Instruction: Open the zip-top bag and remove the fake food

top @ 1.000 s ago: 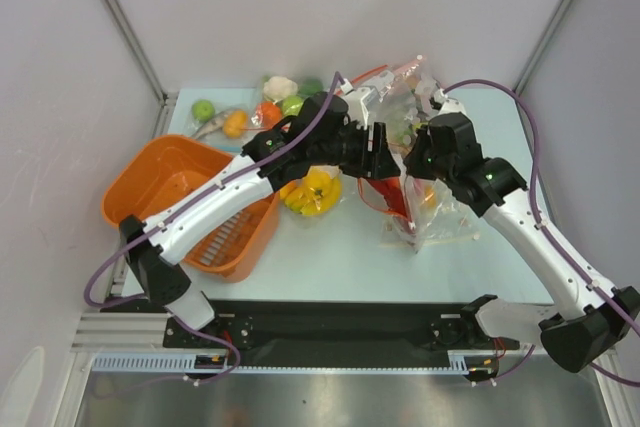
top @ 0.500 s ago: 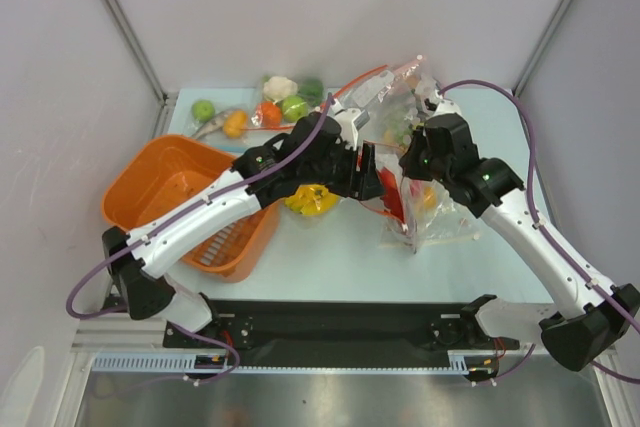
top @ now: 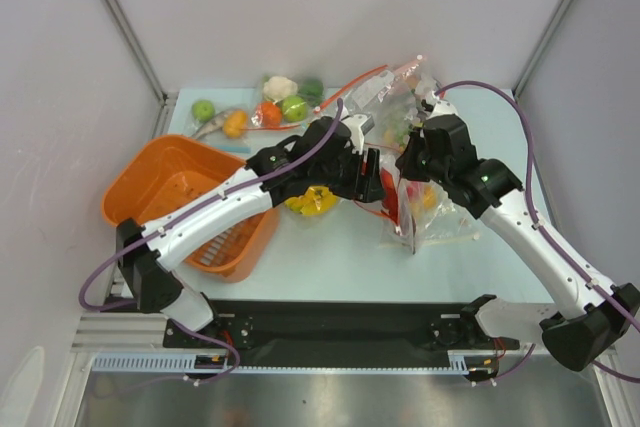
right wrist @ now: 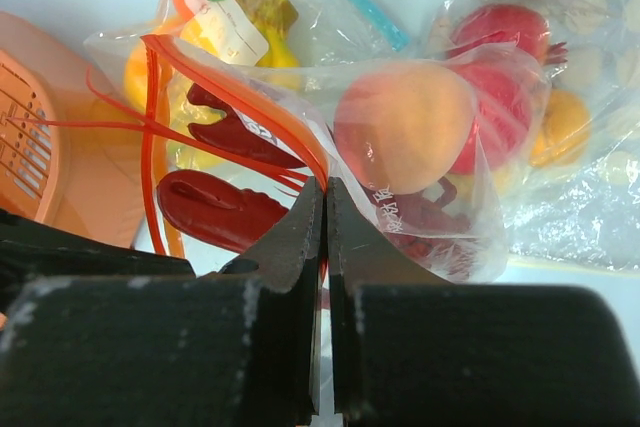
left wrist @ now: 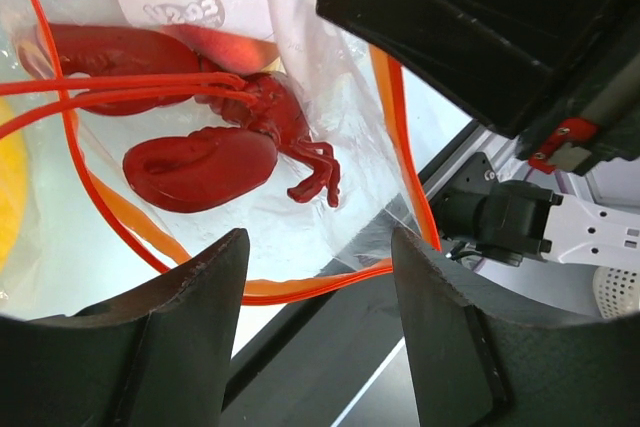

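Note:
The zip-top bag lies crinkled at centre right, its orange-red zip strip gaping in a loop. Inside I see fake food: a dark-red lobster and a peach-yellow apple. My right gripper is shut on the bag's zip rim and holds that side up. At the mouth, my left gripper stands open, and the strip's near edge runs just beyond its fingertips without touching them.
An orange basket sits at the left, under my left arm. A blue-zip bag with yellow bananas lies below my left wrist. Cauliflower and green and orange fruits lie at the back, and another clear bag at the back right.
My left gripper has swung down and nearer, to the bag's mouth, still open. The right gripper has kept its grip on the zip rim and barely shifted.

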### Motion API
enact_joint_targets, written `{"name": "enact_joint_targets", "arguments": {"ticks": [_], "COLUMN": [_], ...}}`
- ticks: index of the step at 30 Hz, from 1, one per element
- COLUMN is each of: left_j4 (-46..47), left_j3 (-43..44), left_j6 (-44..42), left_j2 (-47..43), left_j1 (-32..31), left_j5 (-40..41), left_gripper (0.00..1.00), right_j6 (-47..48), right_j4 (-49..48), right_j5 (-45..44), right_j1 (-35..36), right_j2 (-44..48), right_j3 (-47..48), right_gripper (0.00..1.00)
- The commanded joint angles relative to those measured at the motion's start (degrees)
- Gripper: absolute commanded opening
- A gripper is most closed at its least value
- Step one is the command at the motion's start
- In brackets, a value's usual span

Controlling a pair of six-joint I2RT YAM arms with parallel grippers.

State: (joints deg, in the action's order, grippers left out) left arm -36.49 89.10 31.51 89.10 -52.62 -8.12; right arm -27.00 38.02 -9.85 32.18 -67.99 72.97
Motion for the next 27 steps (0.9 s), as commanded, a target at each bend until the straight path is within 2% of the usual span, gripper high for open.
{"name": "enact_joint_targets", "arguments": {"ticks": [1, 23, 27], "left_j4": [1.2, 8.8, 9.1], "left_j3": [-0.4, -1.8, -1.5], "left_j6": [0.0, 1.3, 1.3], "left_j2": [0.1, 3.7, 4.8], "left_j1": [0.7, 3.0, 3.5], "left_j5": [-0.2, 5.7, 4.9], "left_gripper": [0.65, 0.70, 0.67], "right_j6": [-0.8, 0.8, 1.2], "right_j4": [-2.8, -4.5, -4.4], "right_j5": [-0.7, 4.6, 5.3], "right_j1": [0.3, 0.5, 0.9], "right_j2": [1.5, 4.0, 4.4], "right_j3": [0.2, -1.3, -1.8], "right_gripper": [0.00, 0.00, 0.00]}}
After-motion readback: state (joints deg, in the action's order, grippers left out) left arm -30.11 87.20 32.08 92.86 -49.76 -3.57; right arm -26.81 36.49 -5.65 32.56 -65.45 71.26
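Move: The lobster's near claw lies in the open mouth of the bag, about 3 cm ahead of my left hand, 2 cm to the right and some 6 cm below. The peach behind it in the same bag is roughly 6 cm ahead, 6 cm right and 8 cm down; the bananas lie about 14 cm left, 1 cm ahead, 15 cm lower. From my right hand, that claw is around 4 cm back, 3 cm left and 7 cm down. With its fingers staying open, I reach my left hand about 4.5 cm forward and 2.5 cm down over the bag's orange rim towards the lobster's claw, turning it slightly counter-clockwise. My right hand keeps its pinch on the rim and, in the second half, draws it a good centimetre back, about as far left and a little up. ##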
